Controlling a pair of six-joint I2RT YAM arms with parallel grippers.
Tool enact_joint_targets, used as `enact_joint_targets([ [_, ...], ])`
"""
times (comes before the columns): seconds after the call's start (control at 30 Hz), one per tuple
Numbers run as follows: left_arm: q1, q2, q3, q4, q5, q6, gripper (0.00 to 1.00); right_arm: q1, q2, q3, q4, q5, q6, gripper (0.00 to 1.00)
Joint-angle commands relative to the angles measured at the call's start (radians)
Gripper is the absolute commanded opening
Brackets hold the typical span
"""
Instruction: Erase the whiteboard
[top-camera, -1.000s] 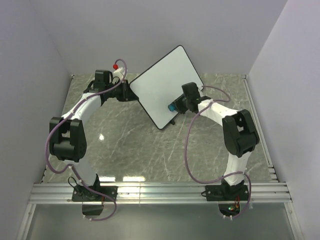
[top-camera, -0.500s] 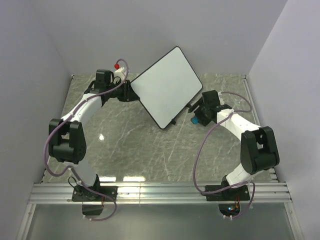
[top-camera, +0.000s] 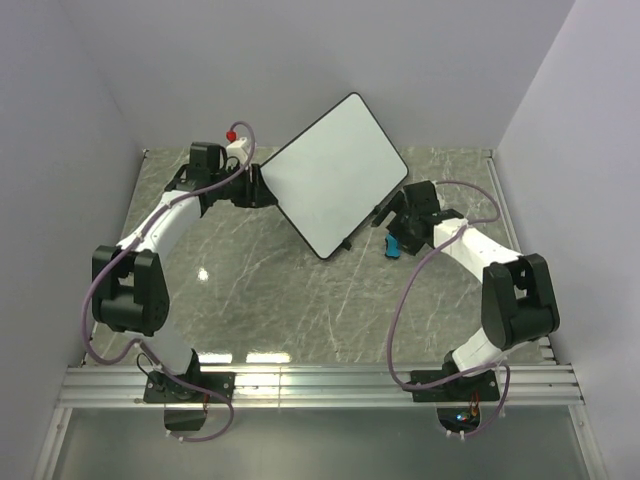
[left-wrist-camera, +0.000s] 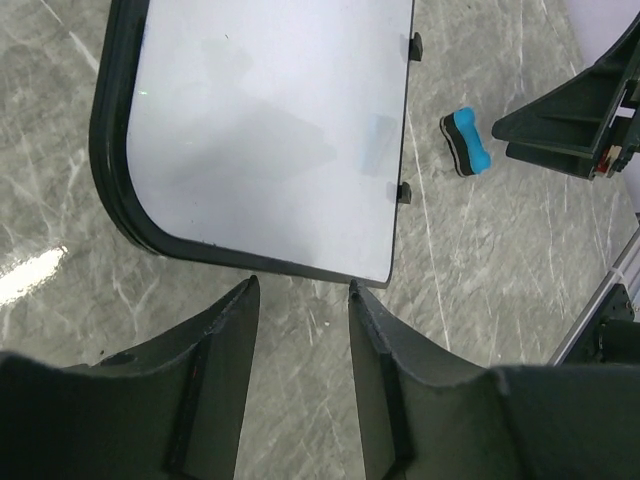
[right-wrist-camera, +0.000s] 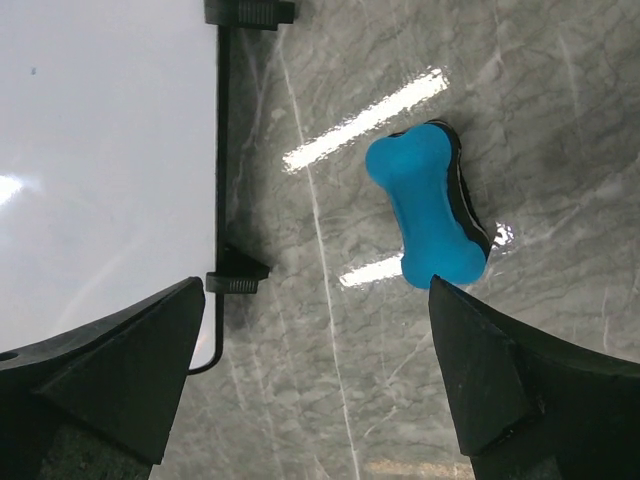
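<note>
The whiteboard (top-camera: 330, 172), white with a thin black frame, stands tilted on its two small black feet at the back middle of the table; its face looks wiped. It also shows in the left wrist view (left-wrist-camera: 270, 120) and the right wrist view (right-wrist-camera: 100, 150). A small blue eraser (top-camera: 393, 246) lies on the table to the right of the board's near corner (right-wrist-camera: 430, 205) (left-wrist-camera: 466, 141). My left gripper (top-camera: 262, 190) (left-wrist-camera: 300, 285) is open and empty, its tips just short of the board's left edge. My right gripper (top-camera: 397, 228) (right-wrist-camera: 315, 290) is open wide and empty above the eraser.
The table (top-camera: 260, 290) is grey marble. Walls close it in at the back and on both sides. An aluminium rail (top-camera: 320, 382) runs along the near edge where the arm bases are bolted. A board foot (right-wrist-camera: 240, 282) juts out near my right gripper.
My right gripper moved right, away from the board face, lowered to the table and opened, leaving the blue eraser lying there. The left arm shifted slightly; the board stayed put.
</note>
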Motion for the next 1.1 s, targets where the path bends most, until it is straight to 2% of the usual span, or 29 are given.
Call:
enact_joint_targets([
  [0.0, -0.005, -0.074, 0.014, -0.017, -0.017, 0.004, 0.47, 0.0, -0.064, 0.0, 0.008, -0.02, -0.023, 1.0],
  [0.17, -0.007, -0.131, 0.057, -0.074, -0.056, 0.004, 0.51, 0.004, -0.144, 0.012, -0.029, -0.002, -0.063, 1.0],
  [0.37, -0.005, -0.227, 0.025, -0.085, -0.126, -0.051, 0.55, 0.012, -0.269, 0.03, -0.078, -0.002, -0.121, 1.0],
  [0.53, -0.005, -0.347, 0.003, -0.128, -0.287, -0.11, 0.69, 0.018, -0.462, 0.056, -0.105, 0.018, -0.144, 1.0],
  [0.6, -0.005, -0.404, -0.035, -0.137, -0.361, -0.151, 0.72, 0.02, -0.528, 0.087, -0.138, 0.059, -0.166, 1.0],
  [0.73, -0.005, -0.612, -0.15, -0.151, -0.488, -0.24, 0.77, 0.02, -0.614, 0.187, -0.228, 0.135, -0.187, 1.0],
  [0.9, -0.005, -0.789, -0.244, -0.197, -0.583, -0.335, 0.87, 0.021, -0.745, 0.227, -0.366, 0.13, -0.233, 1.0],
  [1.07, -0.005, -0.858, -0.293, -0.246, -0.66, -0.389, 0.88, 0.02, -0.869, 0.202, -0.415, 0.064, -0.273, 1.0],
])
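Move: The blue eraser lies released on the table just under the open right fingers, about 1 cm ahead, 2 cm to the right and 5 cm below. From that hand the whiteboard's middle is some 14 cm ahead, 13 cm left and a little higher; its nearer black clip is 9 cm ahead and 3 cm left. The left hand is beside the board's left corner, with the board's middle about 9 cm ahead and 15 cm right, 5 cm below, and the eraser roughly 30 cm right, 3 cm back and 15 cm below. The right hand, empty and still wide open, climbs away from the eraser almost straight up at first, then also draws back and a little right, about 28 cm up and 12 cm back in all, its fingers swinging up some 40 degrees towards level. The left hand first lifts from beside the board's left corner, then sweeps back and to its left while still rising, roughly 12 cm up, 13 cm back and 10 cm left, turning counter-clockwise and opening from about half to nearly full. ##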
